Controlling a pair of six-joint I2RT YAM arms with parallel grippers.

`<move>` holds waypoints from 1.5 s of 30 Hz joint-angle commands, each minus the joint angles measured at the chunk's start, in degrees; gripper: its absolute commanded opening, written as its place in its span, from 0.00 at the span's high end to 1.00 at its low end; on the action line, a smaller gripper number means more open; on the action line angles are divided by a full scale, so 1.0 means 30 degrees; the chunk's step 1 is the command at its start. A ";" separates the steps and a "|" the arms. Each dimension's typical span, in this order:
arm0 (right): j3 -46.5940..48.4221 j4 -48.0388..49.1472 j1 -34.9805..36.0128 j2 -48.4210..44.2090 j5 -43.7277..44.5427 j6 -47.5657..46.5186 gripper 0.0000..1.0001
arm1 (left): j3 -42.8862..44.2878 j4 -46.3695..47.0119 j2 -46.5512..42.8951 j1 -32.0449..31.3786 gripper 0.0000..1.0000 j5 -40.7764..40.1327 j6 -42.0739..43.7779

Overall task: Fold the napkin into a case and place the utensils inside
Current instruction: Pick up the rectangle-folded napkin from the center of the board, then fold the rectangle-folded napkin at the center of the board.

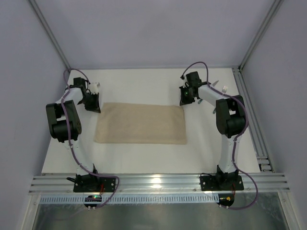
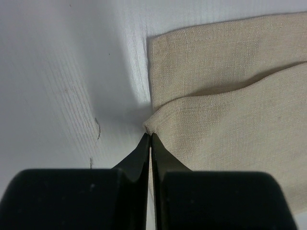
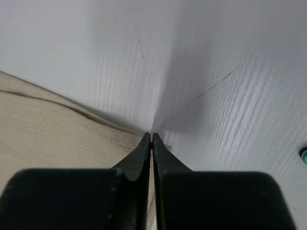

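The beige napkin [image 1: 140, 123] lies flat as a wide oblong in the middle of the white table. My left gripper [image 1: 97, 108] is at its far left corner. In the left wrist view the jaws are shut on that corner [image 2: 149, 130], with the cloth [image 2: 230, 96] showing a fold line. My right gripper [image 1: 184, 101] is at the far right corner, and its jaws are shut on the napkin's edge [image 3: 151, 137], with cloth [image 3: 57, 129] to their left. The utensils [image 1: 222, 88] lie at the far right, mostly hidden behind the right arm. A teal handle tip [image 3: 303, 154] shows at the frame edge.
An aluminium rail [image 1: 249, 115] runs along the table's right side, and slotted rails [image 1: 158, 182] carry the arm bases at the near edge. Grey enclosure walls stand on the left, back and right. Bare white table [image 1: 144, 158] lies between the napkin and the bases.
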 commanded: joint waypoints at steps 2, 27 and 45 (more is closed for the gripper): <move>-0.0559 0.0307 0.0088 -0.2201 0.0176 -0.0254 0.96 | -0.0290 0.0748 -0.1468 0.0125 1.00 0.0821 -0.0189; -0.4312 0.2739 -0.1492 -0.4874 -0.0440 0.1971 0.96 | 0.1173 0.1596 -0.4375 -0.0431 1.00 0.1675 -0.0541; -0.2994 0.3590 -0.1787 -0.1589 -0.1026 0.2353 0.96 | 0.3958 0.1627 0.1811 -0.0607 1.00 -0.0174 -0.0922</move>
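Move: The napkin's upper layer is already pinched at its two far corners. From the left hand, the lower layer's far left corner lies about 6 cm ahead and 3 cm right, just below, and the napkin's middle some 25 cm right and 6 cm back. From the right hand, the lower layer's far right corner is about 2 cm right, level with it; the knife lies 17 cm right and 8 cm ahead, the fork 24 cm right and 3 cm ahead. The napkin's far edge goes up in both hands' kept pinch and is laid down again: the left hand raises its corner about 11 cm, carries it 6 cm forward towards the lower layer's corner, then lowers it. The right hand lifts about 4 cm, swings back, then right and partly forward again, turning slightly clockwise, and lowers to end 3 cm to the right. ##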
